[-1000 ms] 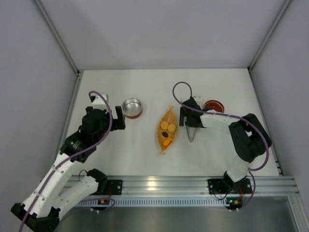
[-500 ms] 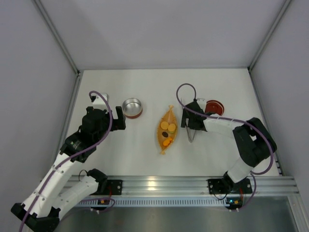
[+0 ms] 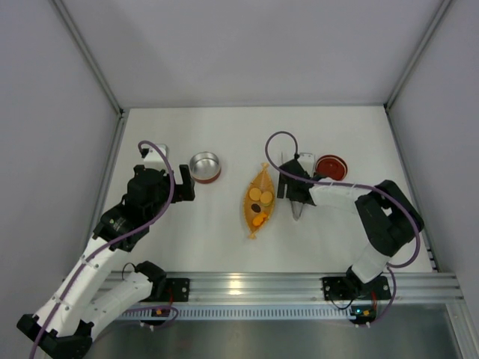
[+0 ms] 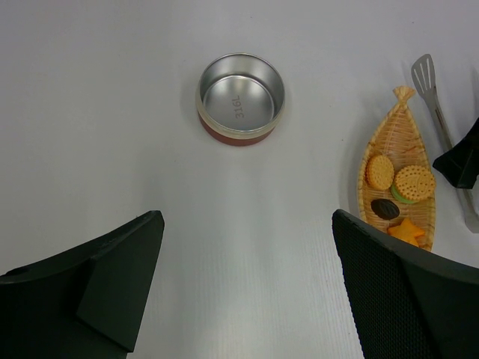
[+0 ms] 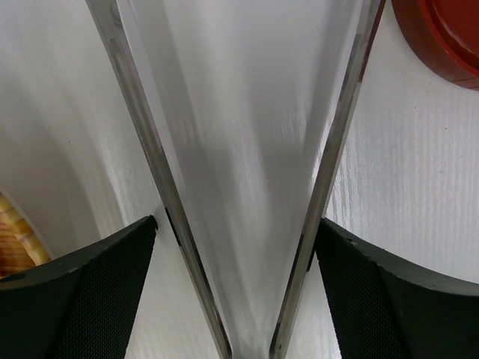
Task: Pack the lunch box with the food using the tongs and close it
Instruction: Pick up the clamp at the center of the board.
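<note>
The tongs lie on the table as a narrow silver V, just right of the orange tray. My right gripper is low over them and open. In the right wrist view my right gripper straddles both arms of the tongs, its pads at or nearly touching their outer sides. The open lunch box stands at the left, and its red lid lies right of the tongs. The food sits in the tray. My left gripper hovers open and empty near the lunch box.
The orange leaf-shaped tray lies in the middle of the table, also seen as the tray with the food in the left wrist view. The lid is close beside the tongs. White walls enclose the table.
My right gripper has shifted slightly toward the tray, and its jaws have narrowed onto the tongs' arms. The left arm has not moved.
</note>
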`<action>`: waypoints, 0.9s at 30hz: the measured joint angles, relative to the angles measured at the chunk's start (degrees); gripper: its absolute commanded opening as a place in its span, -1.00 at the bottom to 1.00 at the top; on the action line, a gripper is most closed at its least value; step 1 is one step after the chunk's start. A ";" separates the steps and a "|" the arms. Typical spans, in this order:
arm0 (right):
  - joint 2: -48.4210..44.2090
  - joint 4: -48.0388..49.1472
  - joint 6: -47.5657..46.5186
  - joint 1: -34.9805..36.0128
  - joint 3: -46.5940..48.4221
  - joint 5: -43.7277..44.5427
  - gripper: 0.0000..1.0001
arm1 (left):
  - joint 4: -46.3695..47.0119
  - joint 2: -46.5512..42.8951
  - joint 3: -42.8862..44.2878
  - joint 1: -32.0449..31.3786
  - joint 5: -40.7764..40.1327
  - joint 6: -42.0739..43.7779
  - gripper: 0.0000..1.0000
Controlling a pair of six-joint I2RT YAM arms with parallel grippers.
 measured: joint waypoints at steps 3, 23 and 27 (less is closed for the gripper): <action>0.24 0.68 0.04 0.44 -0.02 0.44 0.60 | 0.00 0.00 -0.04 0.00 0.00 0.02 0.98; -1.46 -2.95 -0.98 0.66 -0.04 1.03 -0.01 | 0.00 0.90 -0.33 0.00 -0.02 0.02 0.98; -6.10 -9.05 -2.27 0.66 0.13 1.01 -0.02 | -0.02 1.03 -0.44 0.00 -0.02 0.02 0.98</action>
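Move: Between the right hand's open fingers stands the clamp, its middle about 2 cm ahead of the hand and level with it, open blades pointing forward and the closed bend some 8 cm back. The food basket lies about 10 cm to the left and 2 cm back of the hand; the red lid sits roughly 10 cm right and 8 cm ahead. From the left hand the clamp is around 27 cm right, 10 cm ahead and 24 cm down. Squeezing the clamp, the right hand stays almost in place over the table while its fingers close from nearly wide to about half open, pads pressing the two arms together from either side. Keeping that pinch, it then draws up and back, some 2 cm each way, and a little to the right, away from the basket. ##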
